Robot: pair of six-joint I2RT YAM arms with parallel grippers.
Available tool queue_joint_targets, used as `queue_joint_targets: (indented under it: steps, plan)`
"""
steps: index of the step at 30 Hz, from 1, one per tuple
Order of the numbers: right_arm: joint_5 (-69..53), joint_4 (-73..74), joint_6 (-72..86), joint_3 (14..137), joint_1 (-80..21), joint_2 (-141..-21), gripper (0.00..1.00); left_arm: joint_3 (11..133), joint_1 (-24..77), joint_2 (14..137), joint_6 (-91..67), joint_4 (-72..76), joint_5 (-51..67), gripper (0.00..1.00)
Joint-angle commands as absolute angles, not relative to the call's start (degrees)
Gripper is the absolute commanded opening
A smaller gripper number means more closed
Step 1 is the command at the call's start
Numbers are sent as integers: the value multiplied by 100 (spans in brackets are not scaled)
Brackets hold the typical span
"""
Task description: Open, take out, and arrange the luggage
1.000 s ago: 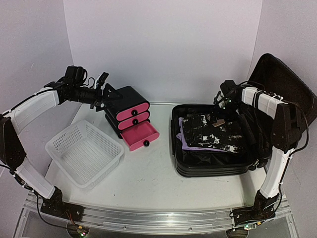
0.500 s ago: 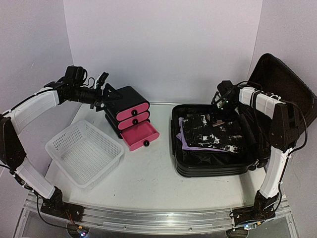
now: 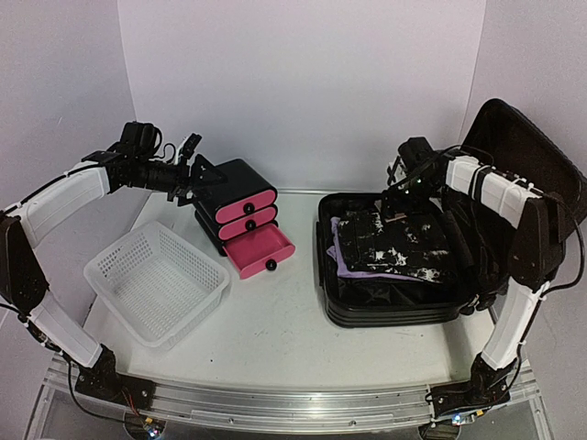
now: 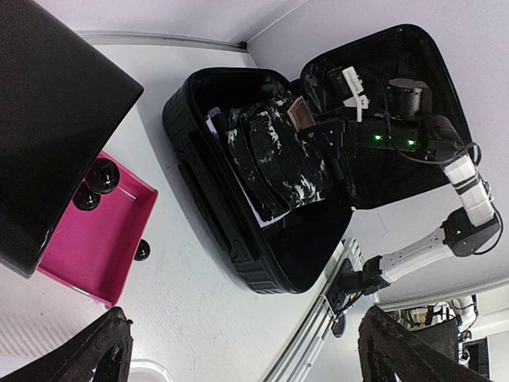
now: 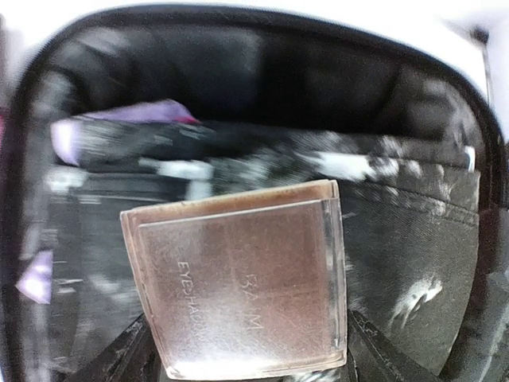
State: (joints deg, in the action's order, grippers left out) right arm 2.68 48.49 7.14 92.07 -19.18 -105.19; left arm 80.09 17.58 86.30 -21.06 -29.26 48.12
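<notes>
The luggage [image 3: 394,307] lies open at the right of the table, its lid [image 3: 527,156] leaning back. It holds a black-and-white patterned garment [image 3: 404,246] over a purple one [image 3: 341,258]. My right gripper [image 3: 396,203] hovers over the luggage's back edge, shut on a clear pinkish-brown eyeshadow case [image 5: 246,278]. The case fills the right wrist view above the garment [image 5: 413,239], with a finger [image 5: 119,358] at each side of its lower edge. My left gripper [image 3: 194,170] hangs open beside the drawer box, holding nothing. In the left wrist view the luggage [image 4: 231,231] and the case [image 4: 298,111] show.
A black box with pink drawers [image 3: 240,197] stands left of centre, its lowest drawer [image 3: 259,249] pulled open. A white mesh basket [image 3: 156,280] sits at the front left. White walls close in the back and both sides.
My right gripper has shut on the eyeshadow case that lay on the patterned garment and carried it up and toward the luggage's back left. The left arm has stayed still.
</notes>
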Motion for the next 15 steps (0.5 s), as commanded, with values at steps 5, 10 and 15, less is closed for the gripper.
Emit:
queue_joint_targets:
  steps: [5,10,15]
  plan:
    - [-217,3989,1238,9397,-2897,-10204,53,8016,1775,8634,-2091,-2643,4952,100]
    - [-391,3938,1409,9975,-3636,-10949,53,8007,1781,8620,-2066,-2645,4898,99]
    - [-526,4012,1485,10902,-4293,-11904,53,8016,1782,8636,-2094,-2633,4958,100]
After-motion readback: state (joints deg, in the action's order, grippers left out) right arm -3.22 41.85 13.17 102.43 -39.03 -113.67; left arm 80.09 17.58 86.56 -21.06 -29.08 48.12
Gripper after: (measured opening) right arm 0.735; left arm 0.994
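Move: The right hand already holds the brown eyeshadow case above the luggage's far part. The open pink drawer lies about 31 cm to this hand's left, some 2 cm back and 12 cm below; its black cabinet stands around 36 cm left and 7 cm ahead. The luggage's middle is about 8 cm back, straight below otherwise. From the idle left hand the drawer is roughly 10 cm right, 6 cm ahead and 26 cm down. Leftward and fast, about 20 cm, the right hand carries the eyeshadow case from above the clothes out to the luggage's left rim and towards the open pink drawer, drawing back slightly. It rises some 3 cm at first, then begins to sink, while the wrist turns roughly 20 degrees counter-clockwise and the fingers keep their hold. ##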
